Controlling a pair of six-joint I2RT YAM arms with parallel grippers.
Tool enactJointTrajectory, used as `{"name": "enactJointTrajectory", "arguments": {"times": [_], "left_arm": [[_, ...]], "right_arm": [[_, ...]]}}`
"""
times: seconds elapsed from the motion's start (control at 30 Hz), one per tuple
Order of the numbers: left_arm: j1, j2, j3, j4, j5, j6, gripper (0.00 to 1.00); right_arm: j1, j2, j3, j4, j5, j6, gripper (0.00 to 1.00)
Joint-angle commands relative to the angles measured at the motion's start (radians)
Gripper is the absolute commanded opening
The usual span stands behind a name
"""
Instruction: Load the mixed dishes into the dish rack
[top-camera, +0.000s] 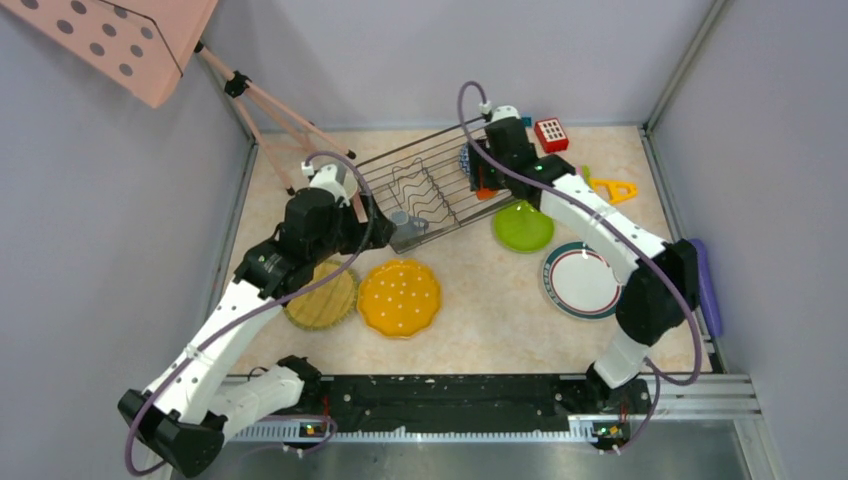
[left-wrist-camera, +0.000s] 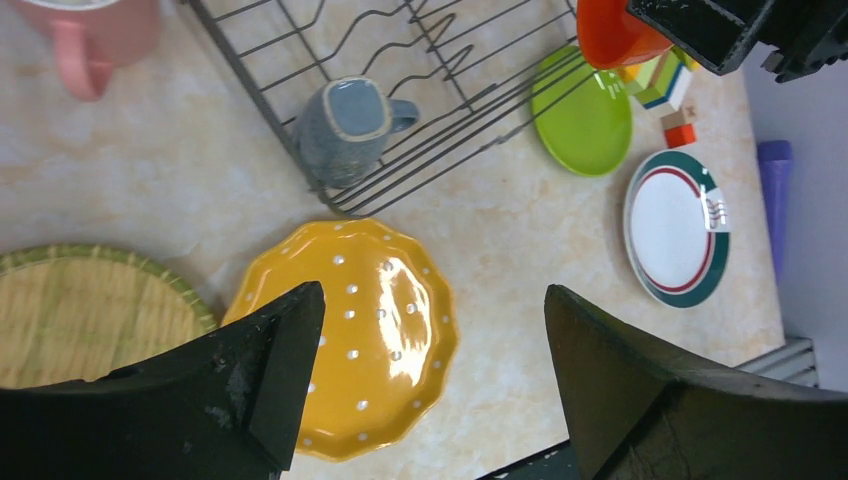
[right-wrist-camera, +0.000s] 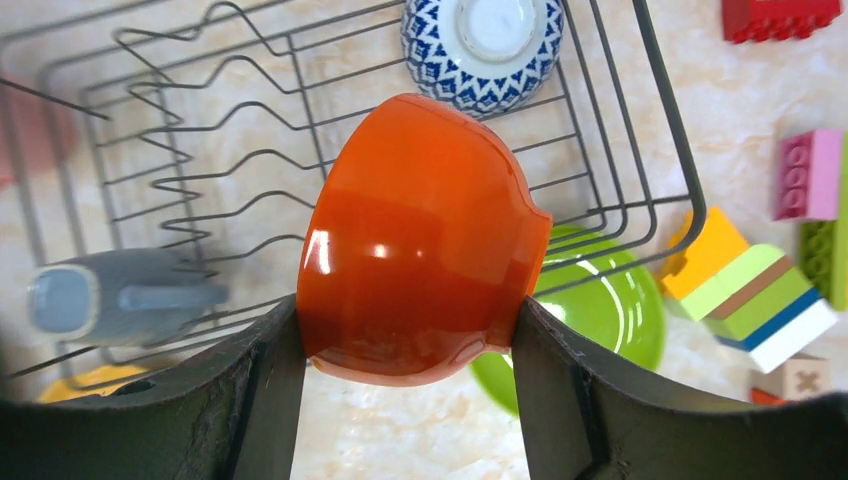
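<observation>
My right gripper (right-wrist-camera: 405, 320) is shut on the orange-red bowl (right-wrist-camera: 420, 245), held on its side over the right end of the dish rack (top-camera: 420, 147). Inside the rack lie the patterned bowl (right-wrist-camera: 485, 40) and the grey mug (left-wrist-camera: 345, 125). My left gripper (left-wrist-camera: 430, 300) hangs open and empty above the dotted yellow plate (left-wrist-camera: 370, 330), near the rack's front corner. A second yellow plate (left-wrist-camera: 80, 310) lies to its left. The pink mug (left-wrist-camera: 95, 35) stands outside the rack's left side. The lime green plate (top-camera: 522, 227) and the white green-rimmed plate (top-camera: 582, 280) rest on the table.
Coloured toy blocks (right-wrist-camera: 760, 290) lie right of the rack, a red one (top-camera: 551, 133) at the back. A purple cylinder (top-camera: 704, 285) lies along the right wall. A pink dotted board (top-camera: 120, 40) on a tripod stands at the back left.
</observation>
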Motion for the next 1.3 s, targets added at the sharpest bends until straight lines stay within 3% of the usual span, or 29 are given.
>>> {"name": "enactJointTrajectory", "arguments": {"times": [0.0, 0.2, 0.37, 0.53, 0.67, 0.8, 0.83, 0.93, 0.97, 1.0, 1.27], "left_arm": [[0.007, -0.056, -0.021, -0.051, -0.112, 0.054, 0.86], [0.01, -0.074, -0.043, -0.057, -0.125, 0.064, 0.86], [0.011, -0.068, -0.051, -0.055, -0.115, 0.068, 0.86], [0.01, -0.064, -0.055, -0.047, -0.114, 0.073, 0.86], [0.012, -0.054, -0.052, -0.041, -0.096, 0.079, 0.86], [0.012, -0.041, -0.047, -0.037, -0.071, 0.083, 0.86], [0.012, -0.039, -0.045, -0.036, -0.069, 0.085, 0.86], [0.013, -0.036, -0.042, -0.035, -0.069, 0.088, 0.86], [0.014, -0.035, -0.042, -0.033, -0.067, 0.089, 0.86], [0.013, -0.033, -0.041, -0.032, -0.065, 0.09, 0.86], [0.016, -0.011, -0.033, -0.025, -0.057, 0.084, 0.86]], "right_arm": [[0.079, 0.123, 0.171, -0.068, 0.236, -0.167, 0.0], [0.121, 0.292, 0.291, -0.058, 0.403, -0.322, 0.0], [0.122, 0.448, 0.434, -0.161, 0.482, -0.396, 0.0], [0.122, 0.534, 0.462, -0.188, 0.505, -0.412, 0.0], [0.122, 0.553, 0.444, -0.178, 0.417, -0.386, 0.02], [0.122, 0.572, 0.453, -0.18, 0.349, -0.363, 0.15], [0.122, 0.575, 0.456, -0.179, 0.336, -0.361, 0.24], [0.121, 0.567, 0.456, -0.177, 0.313, -0.333, 0.69], [0.122, 0.558, 0.443, -0.168, 0.302, -0.323, 0.92], [0.122, 0.542, 0.429, -0.155, 0.281, -0.319, 0.98], [0.114, 0.48, 0.438, -0.165, 0.19, -0.299, 0.99]]}}
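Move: The right hand holds the orange bowl above the rack. Its free spot, beside the wavy wires, is about 6 cm ahead, 2 cm left and 12 cm below. The blue-patterned bowl lies roughly 15 cm straight ahead, the green plate 2 cm ahead and 10 cm right, the grey-blue mug 1 cm ahead and 17 cm left, all well below. From the empty left hand that spot is some 18 cm ahead, 15 cm right and 15 cm down. Still pinching the orange bowl, the right hand lowers it about 11 cm while reaching some 6 cm forward into the rack, rolling roughly 40 degrees so its left side dips. There it pauses, spreads its fingers wide to let go, and shifts a little left, easing some of the roll back. The open, empty left hand drifts about 3 cm left and sinks 3 cm. ##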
